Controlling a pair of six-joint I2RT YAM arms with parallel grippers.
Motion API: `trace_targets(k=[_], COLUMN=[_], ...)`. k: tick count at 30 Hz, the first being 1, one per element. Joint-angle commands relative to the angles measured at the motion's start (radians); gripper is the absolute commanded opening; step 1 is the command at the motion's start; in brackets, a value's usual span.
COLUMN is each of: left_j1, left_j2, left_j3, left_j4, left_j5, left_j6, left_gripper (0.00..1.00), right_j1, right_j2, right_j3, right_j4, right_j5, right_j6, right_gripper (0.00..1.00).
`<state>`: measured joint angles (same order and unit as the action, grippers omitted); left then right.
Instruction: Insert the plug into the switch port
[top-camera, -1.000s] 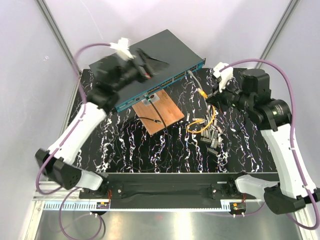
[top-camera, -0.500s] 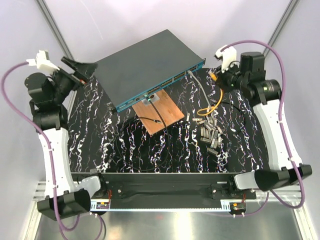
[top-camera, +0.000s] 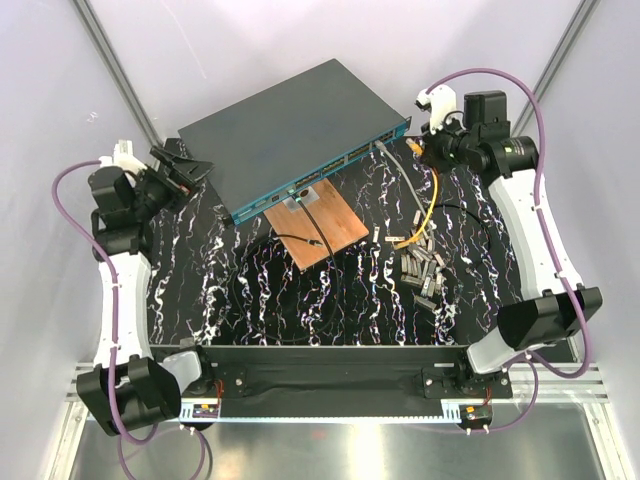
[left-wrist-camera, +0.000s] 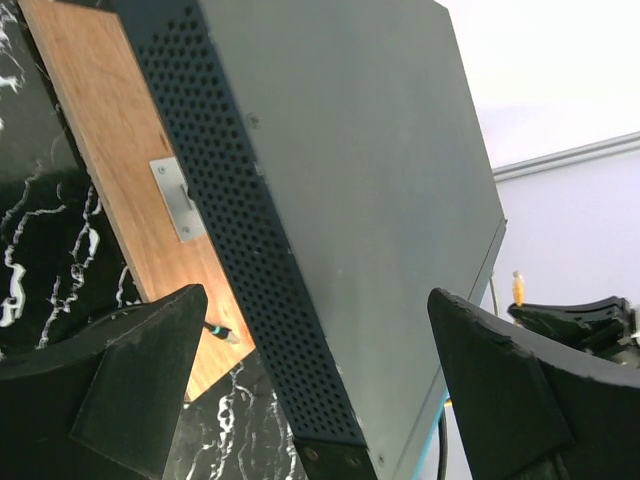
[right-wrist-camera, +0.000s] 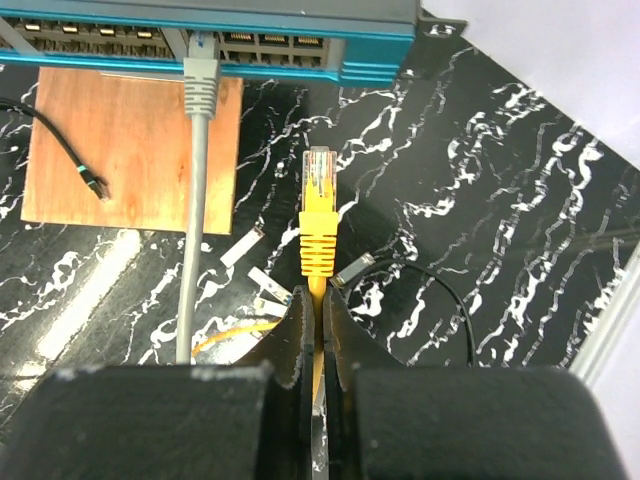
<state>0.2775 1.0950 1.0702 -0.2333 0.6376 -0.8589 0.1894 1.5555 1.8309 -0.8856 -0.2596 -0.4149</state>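
The switch (top-camera: 290, 125) lies diagonally at the back, dark grey on top, its teal port edge (top-camera: 330, 165) facing front right. My right gripper (top-camera: 424, 150) hovers off its right front corner. In the right wrist view it (right-wrist-camera: 312, 315) is shut on the yellow cable just behind the yellow plug (right-wrist-camera: 318, 215). The plug points at the port row (right-wrist-camera: 270, 42) and stops short of it. My left gripper (top-camera: 190, 170) is open and empty at the switch's left end. In the left wrist view its fingers (left-wrist-camera: 130, 370) straddle the perforated side (left-wrist-camera: 250, 200) without touching.
A grey cable (right-wrist-camera: 198, 90) is plugged into a port left of the yellow plug. A small wooden board (top-camera: 320, 225) with a thin black lead lies in front of the switch. Several loose metal connectors (top-camera: 420, 265) lie front right, with the yellow cable (top-camera: 425, 215) trailing among them.
My left arm has pulled back off the switch top to its left end. My right arm has brought the yellow plug down and back toward the switch's right front corner.
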Motion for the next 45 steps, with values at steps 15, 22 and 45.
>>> trace_targets(k=[15,22,45], left_j1=[-0.064,-0.078,-0.112], left_j2=[0.026,0.031,0.043], left_j3=[-0.124,-0.139,-0.135], left_j4=[0.357,0.396,0.368], left_j5=[0.027,0.025,0.008], left_j6=[-0.193,-0.224,-0.206], left_gripper=[0.54,0.22,0.00], right_j1=[0.097,0.102,0.130], right_j2=[0.092,0.101,0.094], right_j3=[0.044,0.042,0.047], right_j4=[0.168,0.162,0.160], right_j5=[0.017,0.062,0.030], right_j6=[0.099,0.120,0.122], right_gripper=[0.00,0.00,0.00])
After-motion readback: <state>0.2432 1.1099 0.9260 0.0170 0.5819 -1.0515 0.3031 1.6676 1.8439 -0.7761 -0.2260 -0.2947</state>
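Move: The right hand already holds the yellow cable, its plug sticking out ahead; the free port it goes for lies about 6 cm ahead, 8 cm left and 4 cm lower. The grey plug sits 2 cm left of that port and 1 cm nearer; the switch's right corner is about 8 cm ahead and 3 cm left of the hand. The open left hand has the switch's left side edge about 3 cm ahead, 1 cm right and 2 cm below. Keeping its shut grip on the yellow cable just behind the plug, the right hand slides some 5 cm left, with 2 to 3 cm forward and as much down, bringing the plug in beside the seated grey one to line up with the free port, then creeps slightly left at the end. Meanwhile the left hand eases about 2 cm forward and a little down with a slight roll, left side dropping, and closes from wide open to about a third, its fingertips coming onto the perforated left side of the switch and staying there to steady it. ##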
